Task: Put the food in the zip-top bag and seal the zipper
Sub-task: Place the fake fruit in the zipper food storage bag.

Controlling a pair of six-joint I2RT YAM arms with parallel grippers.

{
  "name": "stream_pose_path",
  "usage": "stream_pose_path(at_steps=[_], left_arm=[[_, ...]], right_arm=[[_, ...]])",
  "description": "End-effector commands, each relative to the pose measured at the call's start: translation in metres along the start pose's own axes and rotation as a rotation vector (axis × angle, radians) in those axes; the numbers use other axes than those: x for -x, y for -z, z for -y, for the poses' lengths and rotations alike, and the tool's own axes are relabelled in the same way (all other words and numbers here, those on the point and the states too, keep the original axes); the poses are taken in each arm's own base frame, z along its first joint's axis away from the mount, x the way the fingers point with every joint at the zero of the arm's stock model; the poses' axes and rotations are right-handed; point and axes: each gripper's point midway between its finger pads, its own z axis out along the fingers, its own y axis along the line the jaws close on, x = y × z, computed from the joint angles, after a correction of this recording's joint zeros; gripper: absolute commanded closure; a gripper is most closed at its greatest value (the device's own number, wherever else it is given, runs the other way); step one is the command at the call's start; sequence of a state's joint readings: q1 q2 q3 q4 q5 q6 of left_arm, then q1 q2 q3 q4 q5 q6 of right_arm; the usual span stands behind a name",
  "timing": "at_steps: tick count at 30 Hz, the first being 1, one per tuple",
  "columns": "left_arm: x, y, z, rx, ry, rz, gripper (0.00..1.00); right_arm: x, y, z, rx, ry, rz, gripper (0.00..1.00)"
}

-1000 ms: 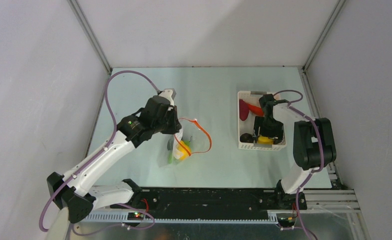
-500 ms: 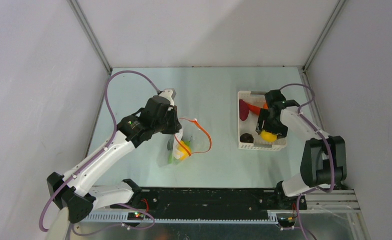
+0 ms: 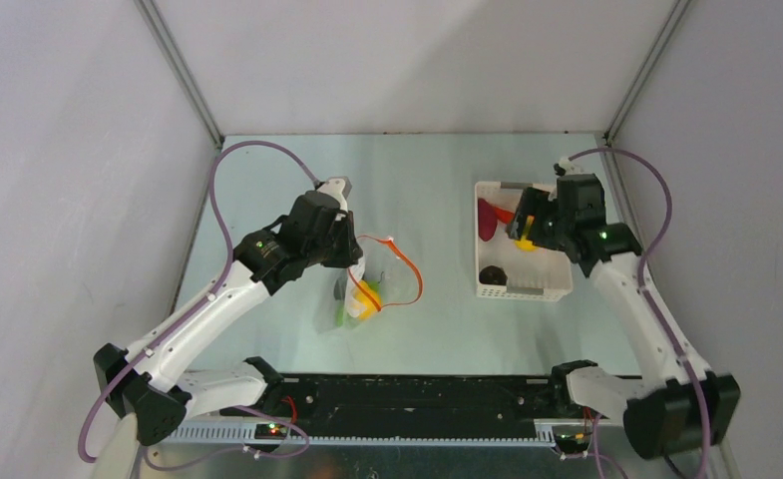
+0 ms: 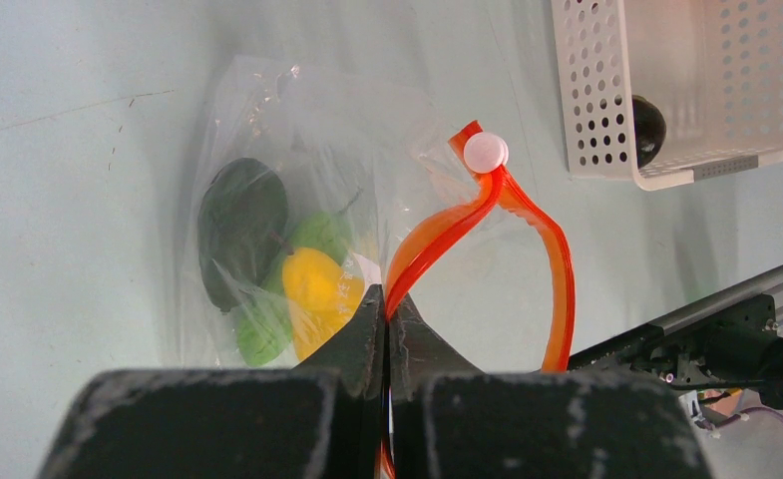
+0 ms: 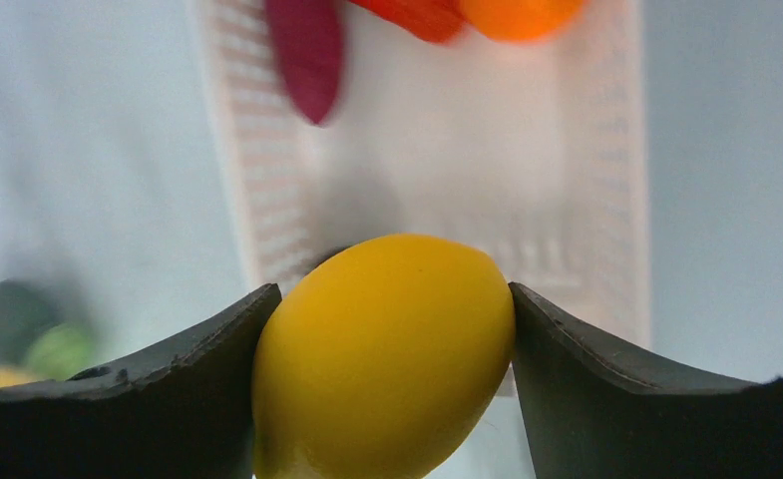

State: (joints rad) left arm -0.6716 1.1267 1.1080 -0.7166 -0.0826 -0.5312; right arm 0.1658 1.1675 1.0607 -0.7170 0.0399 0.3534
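My left gripper is shut on the orange-red zipper of the clear zip-top bag and holds its mouth up in a loop; the gripper also shows in the top view. In the bag lie a yellow lemon, a dark-green piece and green pieces. My right gripper is shut on a second yellow lemon, held high above the white basket; the lemon also shows in the top view.
The white slotted basket holds a purple piece, a red chili, an orange and a dark round piece. Grey walls enclose the table; a black rail runs along the near edge.
My right gripper has lifted the yellow lemon out of the basket's near end, and the arm has risen and swung back. The left arm and bag have not moved.
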Motion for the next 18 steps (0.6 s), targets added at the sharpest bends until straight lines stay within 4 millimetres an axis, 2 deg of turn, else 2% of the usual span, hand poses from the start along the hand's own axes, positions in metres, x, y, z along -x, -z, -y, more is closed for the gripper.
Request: stream_pose_path(at_steps=[1,2,3,4,5,6,7,8,11,12,13,14,15,16,18], left_arm=[[0.009,0.005,0.004,-0.023,-0.012,0.035,1.0],[0.008,0.005,0.004,-0.023,-0.012,0.033,1.0],[0.008,0.004,0.003,-0.021,-0.013,0.033,1.0],[0.008,0.004,0.003,-0.02,-0.014,0.033,1.0],[0.008,0.004,0.004,-0.022,-0.015,0.031,1.0],[0.008,0.005,0.004,-0.025,-0.015,0.03,1.0],[0.008,0.005,0.005,-0.031,-0.017,0.025,1.0],[0.008,0.005,0.006,-0.037,-0.018,0.028,1.0],[0.009,0.006,0.006,-0.037,-0.018,0.034,1.0],[0.009,0.007,0.007,-0.042,-0.02,0.036,1.0],[0.009,0.008,0.007,-0.046,-0.02,0.037,1.0],[0.01,0.009,0.008,-0.049,-0.023,0.04,1.0],[0.01,0.009,0.008,-0.05,-0.024,0.042,1.0],[0.01,0.01,0.008,-0.05,-0.023,0.045,1.0],[0.011,0.011,0.009,-0.061,-0.026,0.047,1.0]], right_arm=[[0.021,0.065,-0.097,0.455,0.149,0.181,0.75],[0.016,0.081,-0.126,0.579,0.209,0.206,0.75],[0.009,0.092,-0.139,0.646,0.24,0.223,0.75],[0.001,0.112,-0.168,0.777,0.291,0.245,0.75],[-0.008,0.118,-0.179,0.833,0.299,0.24,0.74],[-0.019,0.136,-0.205,0.949,0.336,0.248,0.74],[-0.027,0.137,-0.214,0.983,0.324,0.225,0.74],[-0.036,0.142,-0.231,1.043,0.339,0.21,0.74],[-0.062,0.141,-0.263,1.12,0.334,0.131,0.7],[-0.067,0.13,-0.272,1.122,0.327,0.111,0.7],[-0.072,0.133,-0.282,1.152,0.313,0.094,0.7],[-0.08,0.122,-0.289,1.148,0.313,0.053,0.7],[-0.086,0.122,-0.294,1.162,0.309,0.022,0.7],[-0.091,0.113,-0.298,1.149,0.306,-0.005,0.7],[-0.093,0.099,-0.302,1.104,0.275,-0.025,0.7]])
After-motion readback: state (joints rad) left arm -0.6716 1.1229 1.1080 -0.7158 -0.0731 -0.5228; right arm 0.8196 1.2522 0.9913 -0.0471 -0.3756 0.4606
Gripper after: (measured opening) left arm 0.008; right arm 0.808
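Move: Some 29 cm to the right hand's left and 8 cm back, at about its height, is the bag's open mouth; the hand already grips a yellow fruit. The left hand's pinch on the orange zipper edge is about 37 cm left, 7 cm back and 3 cm higher; the yellow fruit inside the bag is roughly 38 cm left, 8 cm back and 13 cm below. The basket's middle lies 6 cm ahead, 15 cm below. From the left hand, the mouth is about 8 cm right, 1 cm back and 3 cm lower. Swinging the held yellow fruit left in a fast arc, nearly 30 cm from over the basket to the bag's mouth, the right hand also draws back about 9 cm, climbs at first, then begins sinking. Its wrist turns some 50 degrees counter-clockwise and its left side rolls up, with the grip unchanged, while the left hand stays put, still pinching the zipper edge. ##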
